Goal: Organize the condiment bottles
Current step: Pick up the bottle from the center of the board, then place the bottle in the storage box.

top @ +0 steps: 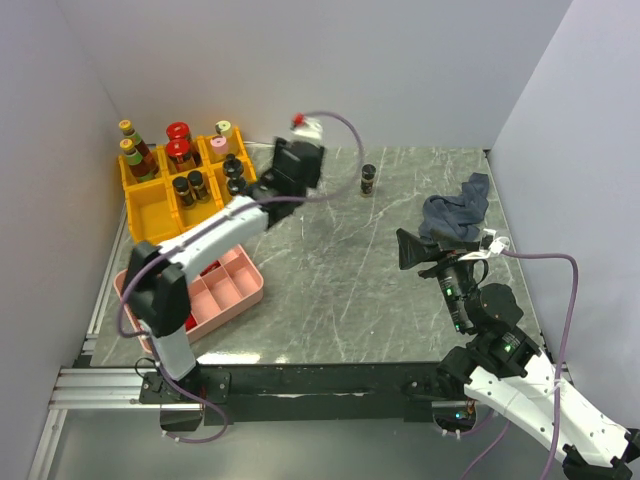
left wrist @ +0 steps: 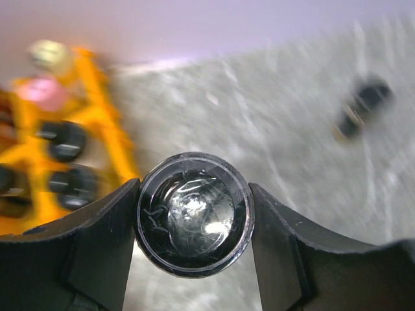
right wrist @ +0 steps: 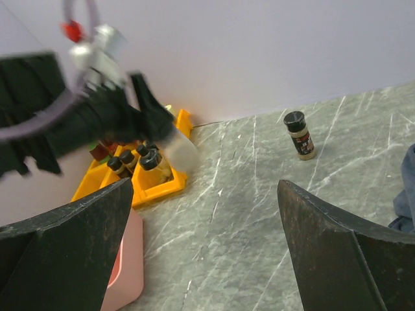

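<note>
My left gripper [top: 290, 172] hangs just right of the yellow bin rack [top: 150, 208], shut on a pale bottle [right wrist: 180, 150]. In the left wrist view the bottle [left wrist: 193, 214] is a round, dark-rimmed end pinched between both fingers. The rack holds red-lidded jars [top: 178, 133], yellow-capped bottles [top: 127, 130], pale shakers [top: 222, 128] and black-capped jars [top: 190, 185]. One black-capped spice jar [top: 368, 180] stands alone on the table, upright. My right gripper [top: 408, 250] is open and empty over the table's right side, its fingers [right wrist: 78, 233] wide apart.
A dark blue-grey cloth [top: 455, 215] lies crumpled at the right, just behind my right gripper. A pink tray [top: 228, 288] sits at the near left, under the left arm. Walls close in the table on the left, back and right.
</note>
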Motion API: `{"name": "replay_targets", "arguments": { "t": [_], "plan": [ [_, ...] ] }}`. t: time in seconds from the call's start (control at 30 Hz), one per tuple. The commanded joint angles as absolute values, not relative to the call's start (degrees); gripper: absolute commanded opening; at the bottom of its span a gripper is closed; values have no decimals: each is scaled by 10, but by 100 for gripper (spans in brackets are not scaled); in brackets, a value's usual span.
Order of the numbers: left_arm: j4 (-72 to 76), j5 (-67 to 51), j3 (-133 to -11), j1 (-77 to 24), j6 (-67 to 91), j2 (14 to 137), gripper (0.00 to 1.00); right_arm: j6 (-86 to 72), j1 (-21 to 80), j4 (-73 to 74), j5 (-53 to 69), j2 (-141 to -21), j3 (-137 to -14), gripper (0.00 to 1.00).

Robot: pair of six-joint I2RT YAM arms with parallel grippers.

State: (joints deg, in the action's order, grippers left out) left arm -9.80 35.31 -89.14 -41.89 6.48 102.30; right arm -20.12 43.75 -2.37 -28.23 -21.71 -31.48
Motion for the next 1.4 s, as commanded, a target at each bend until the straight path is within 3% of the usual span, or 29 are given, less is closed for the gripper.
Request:
{"name": "replay_targets", "arguments": {
  "t": [0.0,0.3,0.7,1.37],
  "plan": [
    [-58,402,-933,-350,68,915,1,-206,438,-42,-280,-217,-324,100],
    [-41,425,-883,-185,92,851,1,-207,438,-41,-278,-211,-325,100],
    [-4,354,-744,38,236,815,1,-210,437,-40,-272,-210,-325,100],
    [70,335,-675,100,271,936,1,-209,437,-41,-274,-213,-323,100]
  ]
}}
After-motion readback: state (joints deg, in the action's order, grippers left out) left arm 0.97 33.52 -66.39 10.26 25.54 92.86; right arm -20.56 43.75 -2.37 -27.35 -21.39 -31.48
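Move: The left hand already holds the shaker with the wide black lid; the empty front-left cell of the yellow rack lies about 39 cm to its left, 2 cm ahead and 21 cm below. From that hand, the big black-capped jars stand some 17 cm left and 7 cm ahead, the two small spice jars 30 cm left and 5 ahead, and the sauce bottles 41 cm left and 10 ahead. From the right hand, the empty cell is roughly 62 cm left and 24 cm ahead. Keeping its grip around the lid, the left hand sweeps the shaker quickly some 44 cm to the left, away from the middle of the board and across the front of the yellow rack, first climbing about 13 cm and then sinking to 6 cm below its starting height. On the way it swings some 55 degrees counter-clockwise, its left side dipping a little, and ends still descending, high by the empty front-left cell and slightly past it to the left, with the fingers still closed on the shaker. ##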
